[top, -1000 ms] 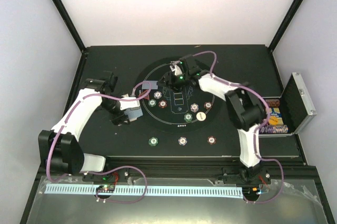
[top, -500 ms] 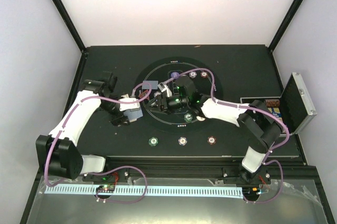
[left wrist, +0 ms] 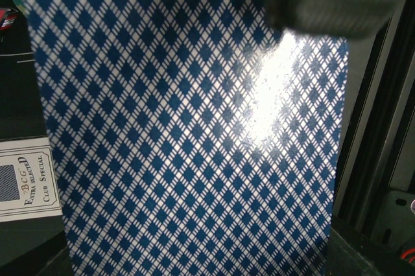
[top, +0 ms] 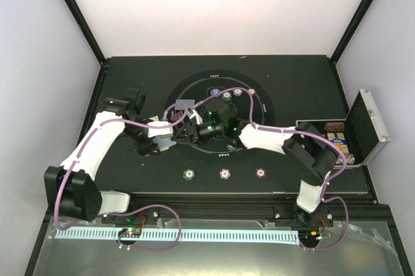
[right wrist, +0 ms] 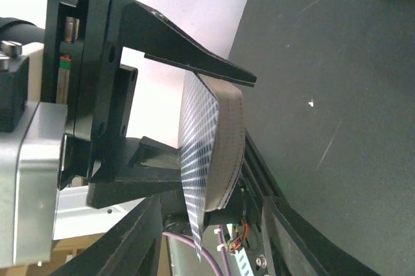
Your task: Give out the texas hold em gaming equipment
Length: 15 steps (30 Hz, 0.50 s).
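My left gripper [top: 166, 137] is shut on a deck of blue diamond-backed playing cards [right wrist: 217, 140] left of the round mat [top: 194, 83]. The deck's top card [left wrist: 188, 133] fills the left wrist view and hides that gripper's own fingers. My right gripper [top: 184, 129] has reached across to the deck. Its jaws are open, one on each side of the top card's lower corner [right wrist: 198, 237], without touching it. Striped chips lie in a near row [top: 224, 173] and along the mat's far arc [top: 238, 92]. One card [top: 185, 104] lies flat on the mat.
The silver-edged black case [top: 364, 127] stands open at the right table edge, with chips inside. A white card box [left wrist: 26, 182] lies on the table near the deck. The right arm [top: 266, 138] stretches across the mat's middle and covers some of the chips there.
The right arm moved toward the near side and a little left, closer in to the deck held by the left gripper, and its jaws narrowed slightly. The left arm stayed where it was.
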{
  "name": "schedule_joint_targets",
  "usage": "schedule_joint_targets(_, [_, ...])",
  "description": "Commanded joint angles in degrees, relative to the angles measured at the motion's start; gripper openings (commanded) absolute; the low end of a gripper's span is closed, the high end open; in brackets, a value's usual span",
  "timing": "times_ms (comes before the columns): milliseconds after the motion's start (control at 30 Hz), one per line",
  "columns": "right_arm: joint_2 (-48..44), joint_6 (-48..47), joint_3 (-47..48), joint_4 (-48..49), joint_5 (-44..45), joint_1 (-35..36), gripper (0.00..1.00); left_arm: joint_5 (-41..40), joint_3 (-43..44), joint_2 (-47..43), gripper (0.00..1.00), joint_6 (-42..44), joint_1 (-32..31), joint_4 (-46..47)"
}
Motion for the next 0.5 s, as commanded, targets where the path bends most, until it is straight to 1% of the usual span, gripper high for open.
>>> schedule_joint_targets(0, [1.47,0.19,3.38,0.91,-0.11,0.96,0.41,0.80,2.52,-1.11,0.02,0.52,-0.31,-1.53])
schedule_joint_targets(133, [2.10,0.57,4.59,0.88,-0.14,1.32,0.29,0.37,2.17,-1.11,0.02,0.53,-0.35,-1.29])
schedule_joint_targets(167, [2.22,0.65,4.73,0.92,-0.19,1.37,0.24,0.22,2.08,-1.11,0.02,0.54,-0.34,-1.15])
schedule_joint_targets(200, [2.18,0.70,4.79,0.80,-0.16,1.36,0.17,0.04,2.00,-1.11,0.02,0.46,-0.33,-1.03])
schedule_joint_targets(300, [1.56,-0.23,4.71,-0.70,0.17,1.15,0.02,-0.27,1.76,-1.11,0.02,0.36,-0.31,-0.94])
schedule_joint_targets(467, [-0.37,-1.59,3.40,-3.00,0.09,-0.29,0.01,-0.57,1.62,-1.11,0.02,0.27,-0.33,-0.65])
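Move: The deck of cards is still held face down in the left fingers. Its middle is about 4 cm left and 3 cm ahead of the right hand, roughly level, and some 3 cm right of the left hand. Down on the table, roughly 11 cm below the right hand, the card box lies about 10 cm ahead and 13 cm left, and a green chip about 10 cm ahead and 3 cm right. At the deck's rear right corner, where card edges already stick out between the right hand's half-open fingers, those fingers close fully and pinch the top card or cards. Meanwhile the right hand edges about 1 cm left, farther onto the deck, with a slight lift. The left hand stays put, keeping its hold on the deck by the edges. ##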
